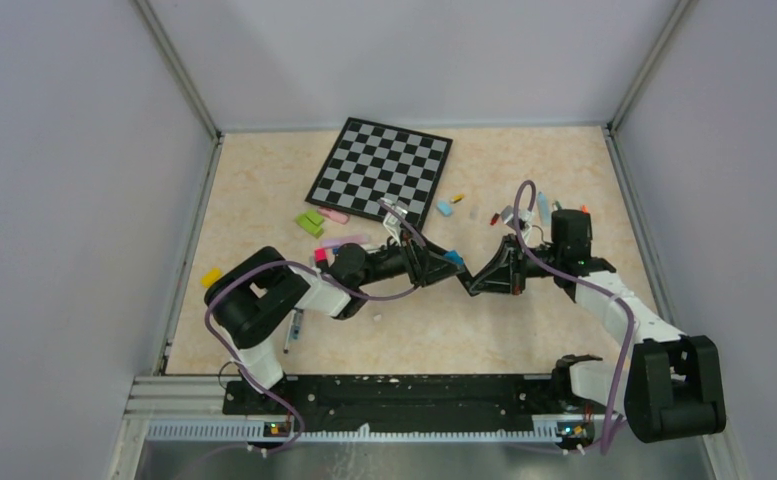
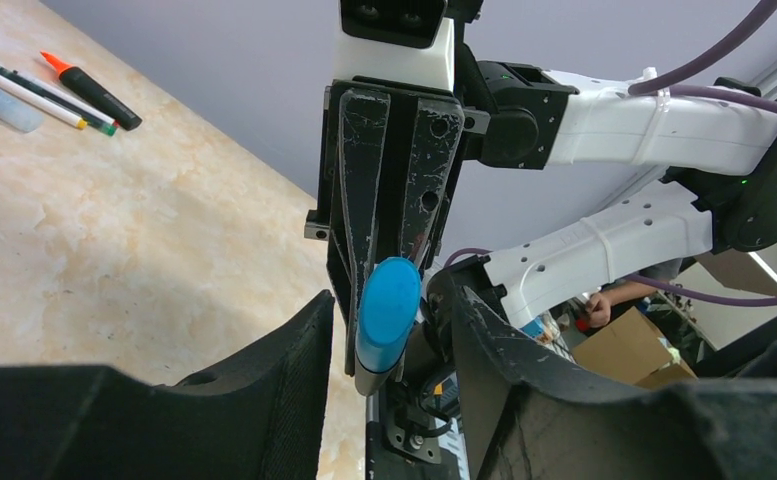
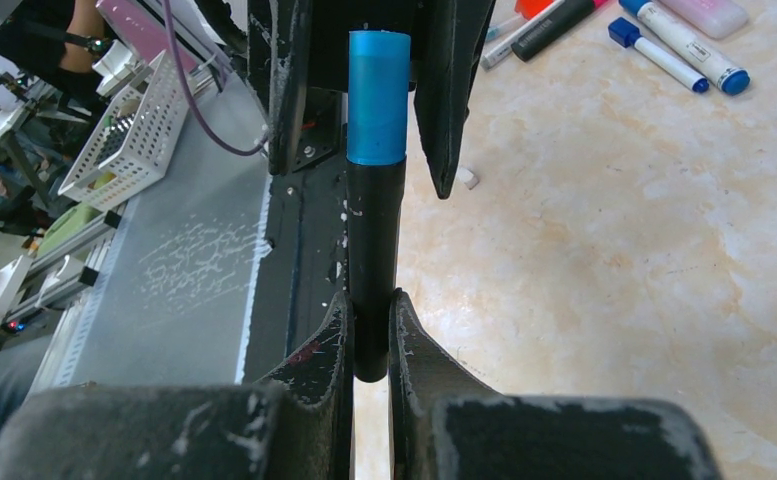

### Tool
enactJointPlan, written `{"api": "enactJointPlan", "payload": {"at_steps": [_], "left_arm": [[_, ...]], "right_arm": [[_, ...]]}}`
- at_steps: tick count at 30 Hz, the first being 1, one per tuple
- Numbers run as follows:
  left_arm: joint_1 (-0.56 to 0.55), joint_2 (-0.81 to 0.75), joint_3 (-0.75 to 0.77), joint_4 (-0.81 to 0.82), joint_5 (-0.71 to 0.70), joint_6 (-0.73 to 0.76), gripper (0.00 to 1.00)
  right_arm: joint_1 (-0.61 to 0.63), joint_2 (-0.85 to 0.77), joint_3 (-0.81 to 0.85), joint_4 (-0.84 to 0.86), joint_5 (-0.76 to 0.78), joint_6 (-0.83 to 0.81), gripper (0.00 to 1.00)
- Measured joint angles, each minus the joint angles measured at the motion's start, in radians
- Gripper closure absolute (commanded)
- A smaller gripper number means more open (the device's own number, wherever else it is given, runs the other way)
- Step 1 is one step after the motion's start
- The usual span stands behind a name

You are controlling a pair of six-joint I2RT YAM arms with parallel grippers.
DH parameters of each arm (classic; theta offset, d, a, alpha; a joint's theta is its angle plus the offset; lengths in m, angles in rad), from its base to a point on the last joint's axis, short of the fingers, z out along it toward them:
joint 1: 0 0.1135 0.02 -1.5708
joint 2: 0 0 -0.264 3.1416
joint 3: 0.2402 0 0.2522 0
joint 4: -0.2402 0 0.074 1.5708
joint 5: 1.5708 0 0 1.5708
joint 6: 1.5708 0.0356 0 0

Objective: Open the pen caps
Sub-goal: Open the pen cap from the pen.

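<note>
A pen with a black barrel [image 3: 374, 240] and a blue pen cap [image 3: 378, 95] hangs level above the table between the two arms. My right gripper [image 3: 371, 300] is shut on the rear of the barrel. My left gripper [image 2: 389, 295] stands open around the blue cap [image 2: 386, 305], with a narrow gap showing on each side of it. From the top view the two grippers meet nose to nose at mid-table, the cap [image 1: 454, 258] at the left gripper [image 1: 451, 264] and the right gripper [image 1: 479, 280] just beyond it. More pens and caps lie scattered on the table.
A checkered board [image 1: 379, 165] lies at the back. Green caps [image 1: 310, 222], a pink pen [image 1: 334, 215] and a yellow cap [image 1: 210, 277] lie to the left. Two blue-capped white markers [image 3: 664, 45] and an orange-tipped black marker [image 2: 89, 90] lie on the tabletop. Walls enclose three sides.
</note>
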Motion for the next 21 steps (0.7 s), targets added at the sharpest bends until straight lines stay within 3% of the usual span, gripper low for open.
{"api": "enactJointPlan", "payload": {"at_steps": [4, 12, 19, 21], "left_arm": [[0.000, 0.000, 0.000, 0.001, -0.006, 0.011, 0.57], [0.000, 0.000, 0.001, 0.001, -0.022, 0.015, 0.61], [0.000, 0.000, 0.003, 0.001, -0.028, 0.026, 0.98], [0.000, 0.000, 0.003, 0.001, -0.027, 0.027, 1.00]], "right_arm": [[0.000, 0.000, 0.000, 0.000, 0.000, 0.000, 1.00], [0.000, 0.005, 0.000, 0.000, 0.000, 0.000, 1.00], [0.001, 0.010, 0.000, -0.002, -0.004, 0.009, 1.00], [0.001, 0.011, 0.000, -0.002, -0.006, 0.014, 0.97]]}}
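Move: The blue cap already sits between the left gripper's half-open fingers, barely 1 cm forward of the hand point. From the right hand, which grips the black marker body, the cap lies about 2 cm forward, 4 cm left and 5 cm up. Some 20 cm below the left hand on the table are a white scrap, level with it and about 14 cm left, and a light blue loose cap, straight ahead about 25 cm. Close the left gripper's fingers on the blue cap from both sides until they stop with the cap pinched between them, easing the hand only about half a centimetre forward meanwhile and barely turning the wrist. Keep the right gripper shut and still on the black body so the marker stays steady. ##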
